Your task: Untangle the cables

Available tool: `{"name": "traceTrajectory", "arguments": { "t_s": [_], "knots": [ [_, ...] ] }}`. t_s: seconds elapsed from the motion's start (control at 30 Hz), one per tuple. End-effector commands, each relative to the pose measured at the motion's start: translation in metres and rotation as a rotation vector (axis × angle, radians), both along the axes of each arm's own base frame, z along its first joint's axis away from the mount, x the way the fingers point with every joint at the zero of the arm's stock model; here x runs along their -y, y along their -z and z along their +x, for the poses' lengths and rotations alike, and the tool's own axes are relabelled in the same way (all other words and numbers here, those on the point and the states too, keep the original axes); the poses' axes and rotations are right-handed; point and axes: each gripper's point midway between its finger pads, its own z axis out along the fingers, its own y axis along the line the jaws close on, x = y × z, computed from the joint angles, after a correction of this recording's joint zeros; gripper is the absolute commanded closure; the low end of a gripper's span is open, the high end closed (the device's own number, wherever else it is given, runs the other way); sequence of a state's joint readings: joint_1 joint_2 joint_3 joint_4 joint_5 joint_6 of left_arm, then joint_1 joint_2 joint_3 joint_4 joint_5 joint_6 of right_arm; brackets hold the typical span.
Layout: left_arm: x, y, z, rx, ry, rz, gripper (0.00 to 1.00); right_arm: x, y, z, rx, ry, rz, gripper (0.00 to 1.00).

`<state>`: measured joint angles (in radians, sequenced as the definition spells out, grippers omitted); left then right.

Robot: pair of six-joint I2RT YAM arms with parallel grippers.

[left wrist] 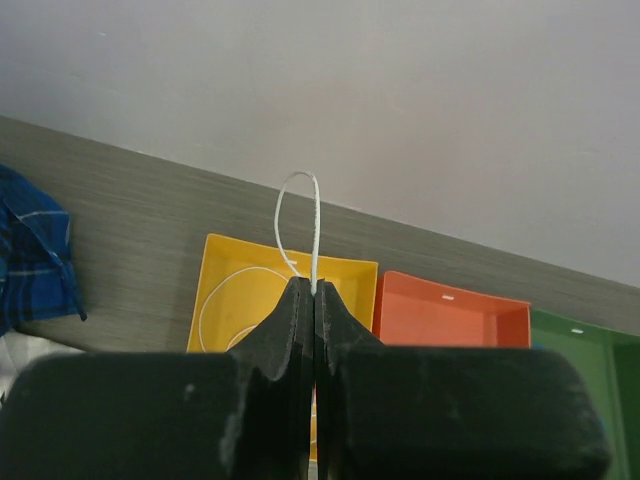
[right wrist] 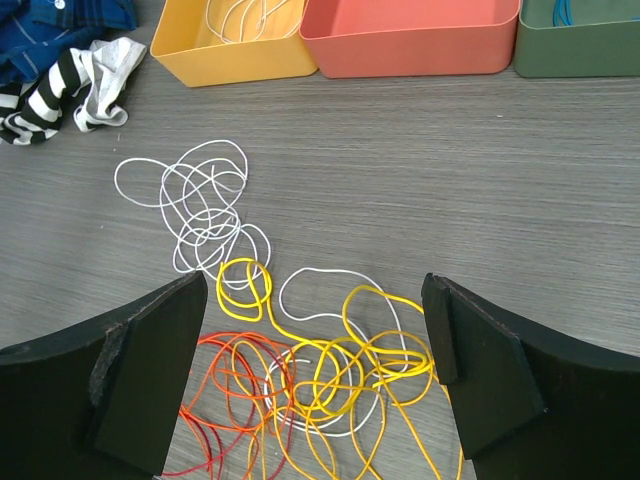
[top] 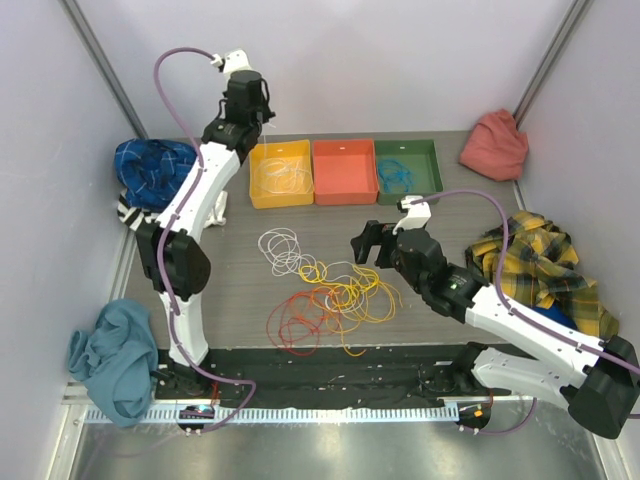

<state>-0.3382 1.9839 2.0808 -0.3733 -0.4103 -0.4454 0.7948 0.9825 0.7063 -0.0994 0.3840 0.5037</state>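
The cables lie tangled mid-table: a white coil (top: 283,250) (right wrist: 205,205), yellow loops (top: 352,290) (right wrist: 350,360) and orange and red loops (top: 295,320) (right wrist: 225,400), overlapping one another. Another white strand (right wrist: 330,275) runs through the yellow loops. My right gripper (top: 362,243) (right wrist: 314,285) hangs open well above the table, its fingers apart and nothing between them. My left gripper (top: 258,112) (left wrist: 315,285) is raised high over the yellow bin (top: 254,185) (left wrist: 215,290), shut on a thin white cable (left wrist: 296,215) that loops out past its tips.
More white cable (top: 280,178) lies in the yellow bin. Beside it stand an orange bin (top: 344,190) and a green bin (top: 432,165) holding a blue cable (top: 393,175). Clothes lie around: blue plaid (top: 150,170), teal (top: 110,360), red (top: 495,145), yellow plaid (top: 540,260).
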Motion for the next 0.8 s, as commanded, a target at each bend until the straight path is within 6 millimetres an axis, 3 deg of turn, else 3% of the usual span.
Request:
{"name": "traceTrajectory", "arguments": {
  "t_s": [0.0,0.17,0.23,0.27,0.3,0.37,0.43,0.5,0.6,0.63,0.7,0.73,0.77],
  "knots": [
    [0.001,-0.020,0.012,0.076,-0.009,-0.031,1.00,0.002,-0.007,0.002,0.024,0.019,0.022,0.01],
    [0.018,0.021,0.042,0.007,0.026,-0.001,0.99,0.007,-0.006,0.001,0.025,0.035,0.015,0.01],
    [0.024,0.022,0.047,0.004,0.049,-0.007,0.88,0.009,-0.007,0.001,0.028,0.041,0.003,0.01],
    [0.025,0.034,0.047,-0.030,0.053,0.004,0.80,0.011,-0.008,0.002,0.031,0.044,-0.004,0.01],
    [0.025,0.044,0.049,-0.052,0.051,0.009,0.60,0.013,-0.008,0.003,0.037,0.050,-0.014,0.01],
    [0.020,0.058,0.047,-0.085,0.030,0.027,0.37,0.015,-0.010,0.003,0.043,0.057,-0.019,0.01],
    [0.013,0.069,0.045,-0.113,0.000,0.043,0.00,0.016,-0.011,0.004,0.047,0.060,-0.022,0.01],
    [0.006,0.070,0.041,-0.133,-0.029,0.059,0.00,0.015,-0.011,0.003,0.048,0.057,-0.019,0.01],
    [-0.002,0.044,0.034,-0.090,-0.066,0.047,0.00,0.015,-0.015,0.003,0.054,0.058,-0.010,0.01],
    [-0.007,0.020,0.026,-0.048,-0.076,0.032,0.00,0.016,-0.018,0.003,0.062,0.062,-0.005,0.01],
    [-0.011,-0.005,0.015,-0.005,-0.086,0.009,0.00,0.018,-0.021,0.002,0.069,0.064,-0.004,0.01],
    [-0.015,-0.031,-0.002,0.036,-0.087,-0.032,0.00,0.019,-0.023,0.002,0.076,0.068,-0.002,0.01],
    [-0.015,-0.039,-0.011,0.044,-0.082,-0.045,0.00,0.020,-0.021,0.001,0.075,0.067,-0.006,0.01]
  ]
}}
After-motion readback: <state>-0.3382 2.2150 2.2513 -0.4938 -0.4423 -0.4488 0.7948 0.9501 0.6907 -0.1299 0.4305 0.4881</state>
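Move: The left hand holds the end of a white cable that hangs into the yellow bin; the bin's middle lies some 30 cm below that hand, about 4 cm to its right and only 1 cm or so ahead. The red bin stands at the same depth, about 22 cm to the left hand's right, and the loose white cable lies on the table some 22 cm back and 6 cm right. From the right hand, the yellow bin is about 31 cm ahead, 23 cm left and 17 cm below. The left hand, its fingers still shut on the white cable's end, sinks nearly 10 cm in all towards the yellow bin, at first easing about 5 cm forward and a little right. On the way down the fingers spread from shut to wide open and let go of the cable while still well above the bin, the wrist tipping some 10 degrees farther down, and then the hand starts back and slightly up with empty fingers. ##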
